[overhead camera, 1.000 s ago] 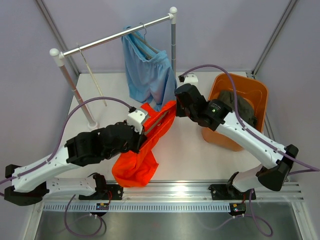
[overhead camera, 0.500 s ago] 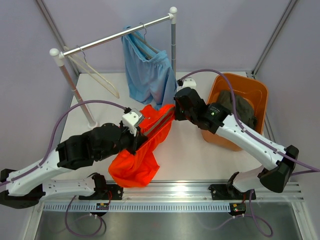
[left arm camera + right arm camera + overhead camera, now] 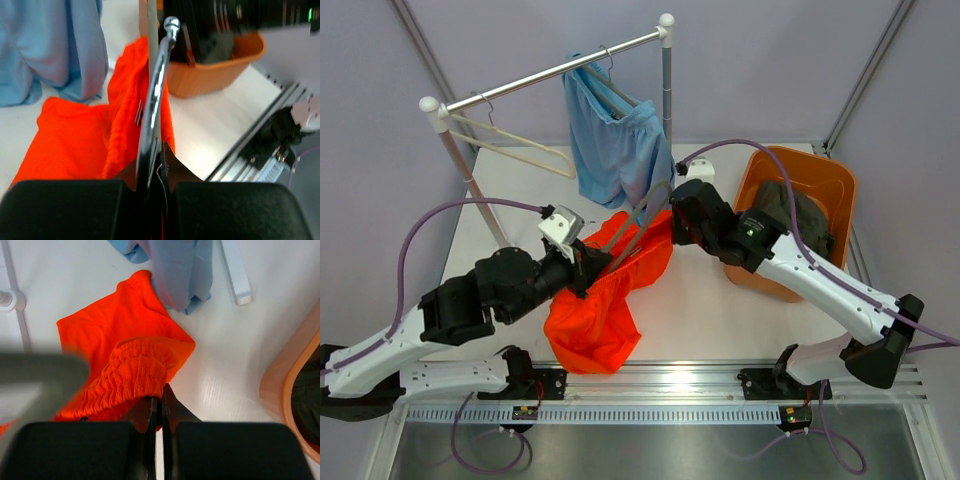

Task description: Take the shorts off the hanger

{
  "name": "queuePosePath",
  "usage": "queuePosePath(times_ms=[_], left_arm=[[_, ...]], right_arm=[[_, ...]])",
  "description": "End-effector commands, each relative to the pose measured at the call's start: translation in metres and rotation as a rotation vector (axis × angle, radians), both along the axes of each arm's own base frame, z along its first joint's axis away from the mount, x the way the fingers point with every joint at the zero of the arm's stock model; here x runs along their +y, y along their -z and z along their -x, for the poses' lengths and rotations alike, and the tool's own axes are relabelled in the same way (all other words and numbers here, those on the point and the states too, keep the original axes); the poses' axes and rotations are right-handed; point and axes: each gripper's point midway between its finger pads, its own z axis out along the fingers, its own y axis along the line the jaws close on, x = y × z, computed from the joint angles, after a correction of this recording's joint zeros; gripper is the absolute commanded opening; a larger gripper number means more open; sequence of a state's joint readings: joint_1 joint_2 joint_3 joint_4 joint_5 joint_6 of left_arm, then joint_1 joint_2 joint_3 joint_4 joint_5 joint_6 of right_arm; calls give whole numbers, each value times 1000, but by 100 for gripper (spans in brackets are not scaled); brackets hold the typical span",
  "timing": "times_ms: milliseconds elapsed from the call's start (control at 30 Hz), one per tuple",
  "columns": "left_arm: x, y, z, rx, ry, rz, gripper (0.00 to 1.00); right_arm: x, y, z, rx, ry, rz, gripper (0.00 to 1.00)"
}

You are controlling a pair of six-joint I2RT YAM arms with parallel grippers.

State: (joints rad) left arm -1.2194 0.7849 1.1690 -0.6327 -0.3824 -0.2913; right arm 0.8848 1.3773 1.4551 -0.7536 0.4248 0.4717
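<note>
The orange shorts (image 3: 592, 318) lie bunched on the white table between the arms. My left gripper (image 3: 590, 263) is shut on a grey metal hanger (image 3: 638, 222), which slants up over the orange cloth. In the left wrist view the hanger (image 3: 152, 100) runs out from the shut jaws, beside the orange shorts (image 3: 65, 145). My right gripper (image 3: 675, 228) is shut on the orange waistband (image 3: 134, 374). The light blue shorts (image 3: 615, 140) hang on a hanger on the rail. The olive-green shorts (image 3: 792, 215) lie in the orange basket (image 3: 820, 175).
A white and metal clothes rack (image 3: 550, 72) stands at the back, with an empty cream hanger (image 3: 515, 150) on its left end. The rack's posts (image 3: 665, 95) stand near both arms. The basket is at the right, close to my right arm.
My left gripper has moved up with the hanger, lifting it partly out of the orange shorts. My right gripper keeps the waistband. The cream hanger has swung on the rail.
</note>
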Motion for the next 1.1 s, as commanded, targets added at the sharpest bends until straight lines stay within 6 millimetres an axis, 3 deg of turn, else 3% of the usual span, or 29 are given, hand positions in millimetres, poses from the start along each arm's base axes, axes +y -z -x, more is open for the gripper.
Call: queuePosePath(times_ms=[0,200,333,500,767,933,1067], left_arm=[[-3,-60,-20,-109,-113,205,0],[-6,-104,-52,-214,-287,329,0],[-10,-134,-67,-279,-373,400,0],[-11,-142,-93,-344,-500,359,0],[12,-160,-132,-459,-691,311,0],[33,-172,-145,-483,-755,315,0],[42,-177,-139,-449,-747,309,0]], right_arm=[[1,-36,13,-88,25,-31,0],[40,-43,51,-84,-99,-49,0],[47,-45,65,-102,-105,30,0],[56,-66,84,-127,-171,18,0],[66,-92,119,-164,-299,3,0],[54,-115,126,-194,-300,-24,0],[14,-158,106,-310,-154,-16,0]])
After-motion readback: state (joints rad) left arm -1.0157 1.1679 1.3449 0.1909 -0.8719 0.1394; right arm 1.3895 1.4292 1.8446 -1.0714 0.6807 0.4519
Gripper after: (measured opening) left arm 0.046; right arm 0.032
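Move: The left gripper grips the hanger, with the middle of the red shorts about 2 cm ahead, 6 cm to its right and 15 cm below. The blue shorts hang some 33 cm ahead and 7 cm right, at nearly its height. From the right gripper, already pinching the red waistband, the middle of those shorts is about 12 cm back, 14 cm left and 7 cm lower; the orange bin is 8 cm ahead, 35 cm right and 17 cm below. Bring the left gripper, still gripping the hanger, about 15 cm forward and nearly as far up, away from the red shorts, bowing a little right before coming back left, while swinging it some 40 degrees counter-clockwise and tipping its fingers up. Meanwhile keep the waistband pinched in the right gripper and draw it back roughly 12 cm, rising and edging left. ##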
